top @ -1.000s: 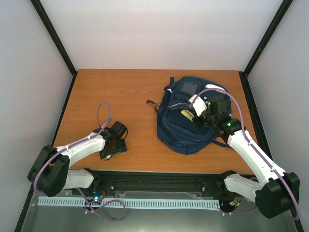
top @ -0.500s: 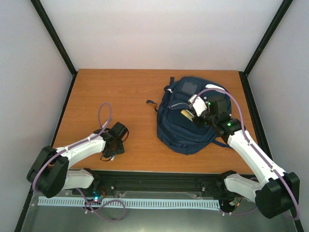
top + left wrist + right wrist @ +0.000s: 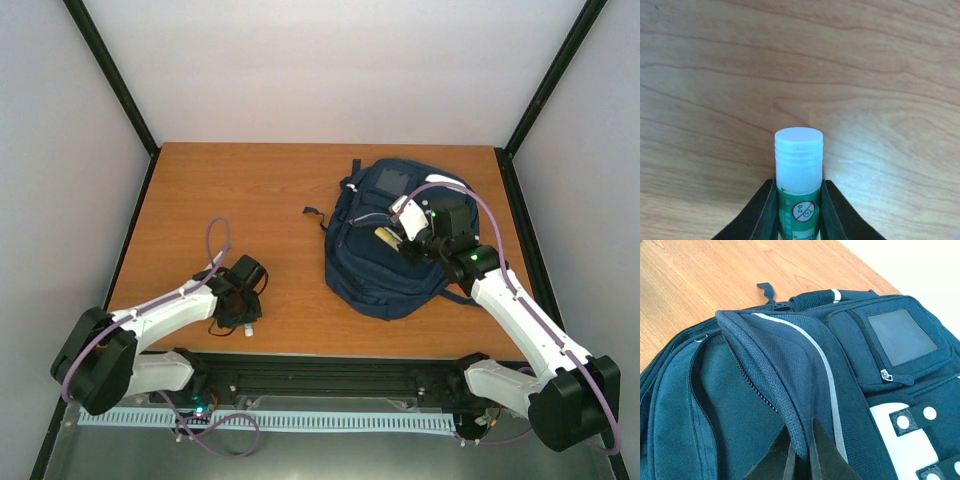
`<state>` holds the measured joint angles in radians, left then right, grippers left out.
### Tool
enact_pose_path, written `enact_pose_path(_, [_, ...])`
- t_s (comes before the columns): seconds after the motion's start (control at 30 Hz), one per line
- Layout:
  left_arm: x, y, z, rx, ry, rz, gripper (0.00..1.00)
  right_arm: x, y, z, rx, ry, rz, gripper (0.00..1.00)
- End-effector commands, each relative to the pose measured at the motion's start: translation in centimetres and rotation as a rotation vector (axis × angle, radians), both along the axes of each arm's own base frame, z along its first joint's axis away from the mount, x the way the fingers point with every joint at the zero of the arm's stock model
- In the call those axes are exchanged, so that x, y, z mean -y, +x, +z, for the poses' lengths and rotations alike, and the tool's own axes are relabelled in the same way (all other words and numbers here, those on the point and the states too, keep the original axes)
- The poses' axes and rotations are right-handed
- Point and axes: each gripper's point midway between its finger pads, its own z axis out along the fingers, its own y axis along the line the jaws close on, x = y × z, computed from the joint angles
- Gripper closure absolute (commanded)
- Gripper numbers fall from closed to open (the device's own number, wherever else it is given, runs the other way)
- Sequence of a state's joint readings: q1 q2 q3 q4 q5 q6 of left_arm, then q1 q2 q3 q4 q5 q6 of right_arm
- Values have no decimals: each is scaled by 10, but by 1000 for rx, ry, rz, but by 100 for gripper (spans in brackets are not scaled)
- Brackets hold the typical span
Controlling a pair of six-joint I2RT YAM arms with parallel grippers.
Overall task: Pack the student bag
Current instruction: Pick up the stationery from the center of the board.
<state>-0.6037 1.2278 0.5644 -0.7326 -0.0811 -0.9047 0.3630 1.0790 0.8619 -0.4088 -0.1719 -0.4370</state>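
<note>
The student bag [image 3: 372, 262], navy with a thin white stripe, lies at the right of the table. My right gripper [image 3: 404, 236] is shut on the raised zipper edge of its flap [image 3: 790, 390], holding the main compartment open; the fingertips [image 3: 820, 445] pinch the fabric. A glue stick [image 3: 798, 165] with a white cap and green label lies on the wood at the near left. My left gripper [image 3: 798, 186] is shut on it, one jaw against each side of its body. From above, the left gripper [image 3: 243, 306] points down near the table's front edge.
A small tan object [image 3: 386, 236] shows at the bag's opening beside the right gripper. The bag's front pocket with a clear window [image 3: 900, 335] faces up. A purple cable [image 3: 212, 240] loops over the left arm. Black frame posts [image 3: 110, 75] bound the wooden table [image 3: 250, 190].
The left gripper's jaws have closed from wide open onto the glue stick, and its head has shifted slightly right. The right arm and the bag have not moved.
</note>
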Motion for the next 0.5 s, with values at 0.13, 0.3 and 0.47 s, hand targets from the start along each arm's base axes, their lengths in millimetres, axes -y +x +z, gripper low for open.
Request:
enact_pose_path(0.13, [53, 12, 46, 68, -242, -102, 95, -11, 7, 33, 104, 74, 39, 97])
enact_pose_path(0.3, [141, 28, 135, 278, -567, -299, 96, -15, 3, 37, 90, 99, 53, 97])
enact_pose_path(0.47, [198, 55, 196, 444, -765, -338, 99, -24, 0, 60, 64, 145, 90, 97])
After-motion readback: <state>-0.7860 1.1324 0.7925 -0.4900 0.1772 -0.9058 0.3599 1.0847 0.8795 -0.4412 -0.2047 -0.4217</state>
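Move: The left fingers already grip the green-and-white marker down at the table. Its goal, the bag pocket propped open by the right hand, is roughly 36 cm to the left hand's right, 15 cm ahead and 12 cm higher; the loose bag strap lies about 15 cm right and 28 cm ahead, the white pen with the teal cap some 11 cm left and 15 cm ahead. From the right hand the pocket is about 4 cm left, level fore and aft, and 4 cm lower. Rightward and upward, after barely drifting back, the left hand carries the gripped green-and-white marker off the table towards the bag pocket, about 15 cm across and 13 cm up, gathering speed. Its wrist rolls over some 40 degrees so the fingers swing from straight down to slant right, grip unchanged; the right hand keeps the pocket's flap pinched, practically still. ##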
